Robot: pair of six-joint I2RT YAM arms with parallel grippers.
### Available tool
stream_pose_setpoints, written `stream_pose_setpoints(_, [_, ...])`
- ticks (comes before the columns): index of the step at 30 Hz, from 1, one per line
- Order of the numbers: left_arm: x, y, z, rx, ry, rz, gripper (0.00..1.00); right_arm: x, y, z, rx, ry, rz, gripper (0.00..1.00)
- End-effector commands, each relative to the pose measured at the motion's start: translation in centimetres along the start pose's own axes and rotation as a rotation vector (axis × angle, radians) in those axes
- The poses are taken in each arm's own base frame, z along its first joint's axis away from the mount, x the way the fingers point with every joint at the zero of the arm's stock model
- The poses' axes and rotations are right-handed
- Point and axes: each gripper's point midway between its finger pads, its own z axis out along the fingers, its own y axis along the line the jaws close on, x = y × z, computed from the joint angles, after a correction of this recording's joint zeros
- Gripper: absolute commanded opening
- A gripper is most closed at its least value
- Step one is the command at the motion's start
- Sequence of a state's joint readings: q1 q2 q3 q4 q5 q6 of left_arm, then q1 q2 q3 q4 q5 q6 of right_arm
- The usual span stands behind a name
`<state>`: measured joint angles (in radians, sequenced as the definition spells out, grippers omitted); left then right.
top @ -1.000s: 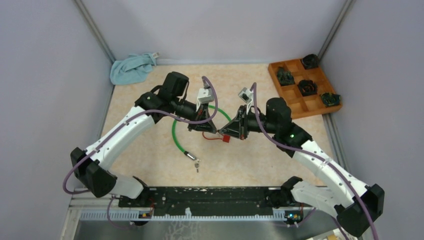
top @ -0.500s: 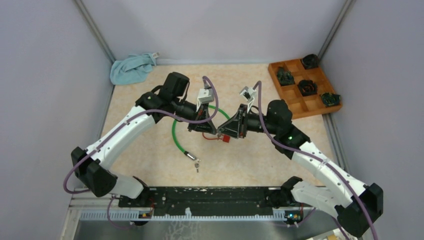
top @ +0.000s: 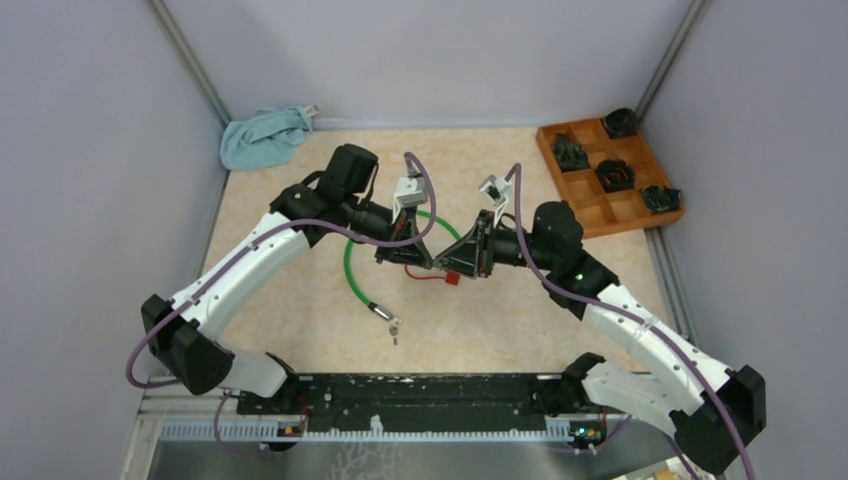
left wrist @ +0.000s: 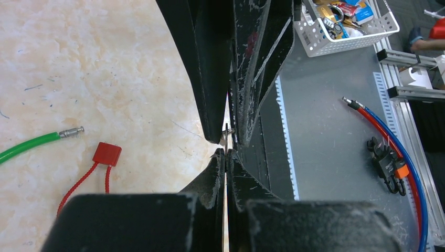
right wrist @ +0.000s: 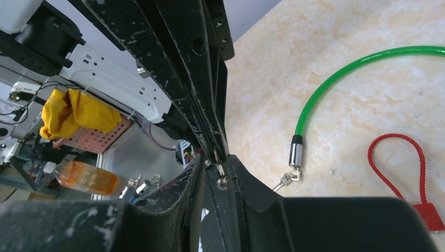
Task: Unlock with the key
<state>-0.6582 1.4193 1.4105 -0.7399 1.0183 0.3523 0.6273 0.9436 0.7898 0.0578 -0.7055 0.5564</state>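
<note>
My two grippers meet tip to tip over the middle of the table. The left gripper is shut on a small silver key. That key hangs between the parted jaws of the right gripper, which is open around it. A green cable lock curves on the table under the left arm. Its metal end lies toward the front with a second small key at its tip. The cable's other end lies loose.
A red cable seal lies under the grippers. A blue cloth sits in the far left corner. A wooden compartment tray with dark objects stands at the far right.
The right gripper's jaws have opened off the key while the left gripper stayed shut on it. The right wrist shifted slightly; the left arm stayed put.
</note>
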Motion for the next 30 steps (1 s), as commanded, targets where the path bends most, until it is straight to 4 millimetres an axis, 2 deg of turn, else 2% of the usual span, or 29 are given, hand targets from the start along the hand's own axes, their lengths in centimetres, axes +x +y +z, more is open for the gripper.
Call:
stream_pose_setpoints(1, [-1.2,-0.6,-0.7,-0.004,-0.027,0.043,0.0,-0.1,0.2,0.1,-0.008,-0.014,-0.037,0.22])
stream_pose_setpoints(4, [-1.2,-0.5,-0.7,-0.008,-0.025,0.048,0.0,0.3,-0.2,0.1,0.005,-0.001,-0.031,0.21])
stream_pose_setpoints(8, [-1.1,-0.5,-0.7,-0.009,-0.024,0.046,0.0,0.1,0.0,0.0,-0.001,-0.016,-0.037,0.01])
stream_pose_setpoints(12, [-1.0,-0.3,-0.7,-0.014,-0.022,0.046,0.0,-0.6,0.5,-0.3,-0.007,-0.048,-0.038,0.0])
stream_pose_setpoints(13, [-1.0,-0.1,-0.7,-0.026,-0.019,0.047,0.11,-0.6,0.5,-0.4,-0.003,-0.051,-0.037,0.0])
stream_pose_setpoints(14, [-1.0,0.4,-0.7,-0.049,-0.013,0.048,0.32,-0.6,0.4,-0.5,0.004,-0.052,-0.034,0.0])
stream_pose_setpoints(15, [-1.0,1.0,-0.8,-0.083,-0.005,0.053,0.6,-0.6,0.1,-0.7,0.017,-0.054,-0.029,0.0])
stream_pose_setpoints(16, [-0.9,1.9,-1.0,-0.132,0.009,0.074,0.83,-0.5,-0.4,-1.0,0.036,-0.055,-0.019,0.0])
stream_pose_setpoints(17, [-0.7,2.7,-1.3,-0.174,0.025,0.108,0.98,-0.3,-0.9,-1.3,0.056,-0.056,-0.007,0.0])
stream_pose_setpoints(20, [-0.4,5.7,-2.2,-0.306,0.081,0.211,1.0,0.2,-3.2,-2.4,0.154,-0.056,0.032,0.0])
stream_pose_setpoints(25, [1.5,9.7,-2.7,-0.4,0.205,0.368,1.0,1.8,-7.5,-4.7,0.361,-0.03,0.133,0.0])
stream_pose_setpoints(28, [2.9,11.1,-1.7,-0.367,0.249,0.403,1.0,2.1,-9.0,-6.0,0.429,-0.04,0.168,0.0])
stream_pose_setpoints(30, [4.6,11.7,-0.3,-0.314,0.275,0.415,1.0,1.9,-9.5,-6.9,0.47,-0.054,0.171,0.0])
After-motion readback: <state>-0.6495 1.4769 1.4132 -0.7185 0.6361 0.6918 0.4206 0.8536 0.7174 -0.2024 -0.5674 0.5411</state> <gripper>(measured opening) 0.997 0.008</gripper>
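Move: The keys are between my two hands at fingertip height: my left fingers are shut on them, about 1 cm to their left, and my right fingers stand partly open around them, about 1 cm to their right. The red lock lies on the table some 8 cm ahead of my left hand, 5 cm to its right and 27 cm below. The green hose's bare end is about 5 cm beyond the lock and 4 cm right of it; its black-and-silver end is roughly 1 cm ahead of my left hand and 10 cm to its left. I dip my right hand about 1 cm and shut its fingers on the keys while my left keeps its hold; only then do I open my left fingers wide and let go. My left swings forward some 8 cm and down about 5, towards the red lock, its fingers tipping more downward, while my right carries the keys about 6 cm right and as far down, easing forward and turning clockwise. ##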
